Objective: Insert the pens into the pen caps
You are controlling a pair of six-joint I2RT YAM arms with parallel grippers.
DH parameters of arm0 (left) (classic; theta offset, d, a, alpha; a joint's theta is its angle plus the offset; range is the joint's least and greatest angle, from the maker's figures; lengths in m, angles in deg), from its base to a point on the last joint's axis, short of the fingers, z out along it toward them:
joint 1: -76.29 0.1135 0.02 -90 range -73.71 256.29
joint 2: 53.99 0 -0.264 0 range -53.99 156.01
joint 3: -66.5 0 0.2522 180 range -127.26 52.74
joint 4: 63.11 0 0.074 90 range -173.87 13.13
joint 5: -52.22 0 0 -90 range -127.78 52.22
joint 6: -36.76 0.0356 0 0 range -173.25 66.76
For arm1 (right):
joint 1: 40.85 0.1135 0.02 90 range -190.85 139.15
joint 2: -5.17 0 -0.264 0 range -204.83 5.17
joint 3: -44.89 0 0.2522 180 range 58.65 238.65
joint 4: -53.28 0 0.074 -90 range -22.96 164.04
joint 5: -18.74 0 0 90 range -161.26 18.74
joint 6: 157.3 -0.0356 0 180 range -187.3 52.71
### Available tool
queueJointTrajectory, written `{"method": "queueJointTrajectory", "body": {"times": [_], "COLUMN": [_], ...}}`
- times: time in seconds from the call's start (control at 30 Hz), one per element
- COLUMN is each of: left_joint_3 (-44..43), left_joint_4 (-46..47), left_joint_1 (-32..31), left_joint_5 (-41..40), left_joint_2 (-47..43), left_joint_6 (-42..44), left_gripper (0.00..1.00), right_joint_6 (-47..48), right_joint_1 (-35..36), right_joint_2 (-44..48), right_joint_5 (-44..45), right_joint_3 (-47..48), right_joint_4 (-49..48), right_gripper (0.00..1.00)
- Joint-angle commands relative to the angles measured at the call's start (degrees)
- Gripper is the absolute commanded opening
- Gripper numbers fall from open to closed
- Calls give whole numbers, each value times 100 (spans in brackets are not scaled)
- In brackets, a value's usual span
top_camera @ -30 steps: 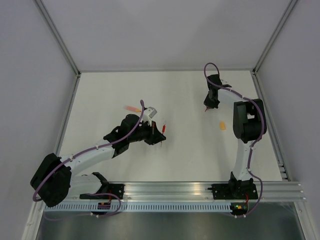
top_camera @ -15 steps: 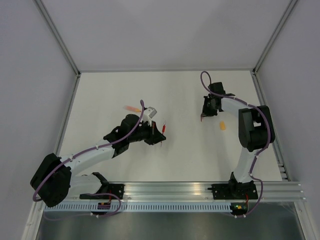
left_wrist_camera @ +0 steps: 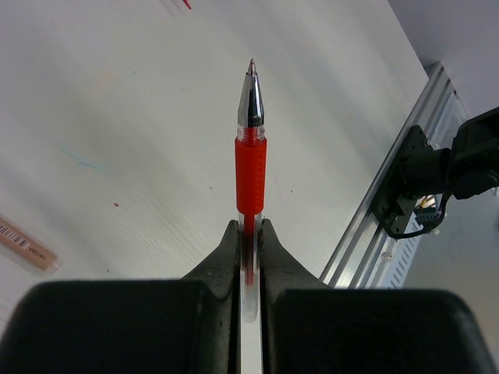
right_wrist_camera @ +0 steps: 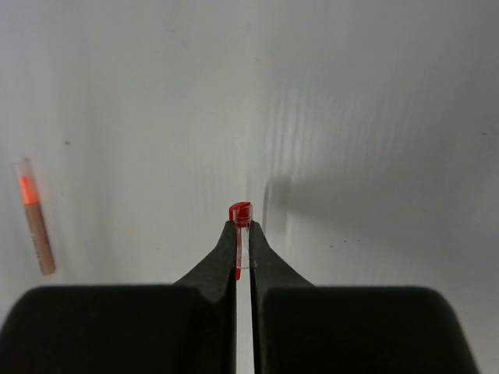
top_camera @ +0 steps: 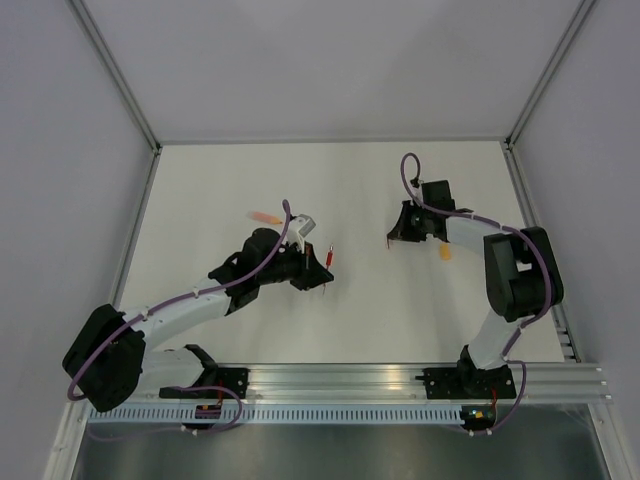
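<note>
My left gripper [left_wrist_camera: 249,234] is shut on a red pen [left_wrist_camera: 250,167], clear-barrelled with a red grip, its metal tip pointing away from the fingers. In the top view this pen [top_camera: 329,258] sticks out of the left gripper [top_camera: 320,270] near the table's middle. A short red pen cap [right_wrist_camera: 242,213] is pinched in my shut right gripper [right_wrist_camera: 242,235], with its end poking past the fingertips. From above, the right gripper [top_camera: 397,236] is right of centre, facing left, well apart from the red pen. An orange pen [top_camera: 265,216] lies on the table at the back left. An orange pen cap [top_camera: 445,252] lies below the right wrist.
The orange pen [right_wrist_camera: 35,226] lies far left in the right wrist view, and one end of the orange pen [left_wrist_camera: 27,246] shows at lower left in the left wrist view. An aluminium rail [top_camera: 400,380] runs along the near edge. Grey walls enclose the white table [top_camera: 370,300].
The right arm has swung its gripper with the red cap leftward and nearer, toward the table's middle. The left arm and its pen have stayed put.
</note>
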Motion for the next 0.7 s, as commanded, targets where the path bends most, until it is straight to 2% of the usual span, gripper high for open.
{"method": "queueJointTrajectory", "body": {"times": [0.0, 0.23, 0.4, 0.5, 0.67], "left_joint_3": [-97, 360, 746, 826, 984], "left_joint_4": [530, 1663, 3342, 3773, 4090], "left_joint_1": [-18, -18, -9, -9, -18], "left_joint_5": [532, 1419, 2238, 2449, 2511], "left_joint_2": [-32, -269, -173, -138, -409], "left_joint_6": [73, -400, -1376, -1561, -1562], "left_gripper": [2, 2, 2, 2, 2], "right_joint_6": [-387, -985, -1687, -1934, -1935], "right_joint_1": [145, 680, 1268, 1681, 2385], "right_joint_2": [722, 2244, 3429, 4018, 4556], "right_joint_5": [-662, -795, -777, -576, -145], "right_joint_3": [-247, -748, -1336, -1662, -1926], "right_joint_4": [-1166, -2311, -3496, -4112, -4404], "right_gripper": [0, 0, 0, 0, 0]}}
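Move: My right hand, low over the table and already holding the red cap, has the red pen in my left hand about 14 cm back, 16 cm to its left and 13 cm higher. The orange block lies some 13 cm to the right hand's right, about 1 cm nearer me and 2 cm lower. From my left hand, the cap is about 16 cm ahead, 16 cm right and 11 cm lower; the orange-brown marker lies 9 cm ahead, 5 cm left, 13 cm below. I sweep my right hand steeply up, nearly 30 cm, carrying the red cap left and back towards the pen, and tip its fingers up out of their downward slant. My left hand brings the pen up about 7 cm and back 6 cm, easing right as its drooping fingers swing up and turn clockwise. Both grippers keep their hold. ##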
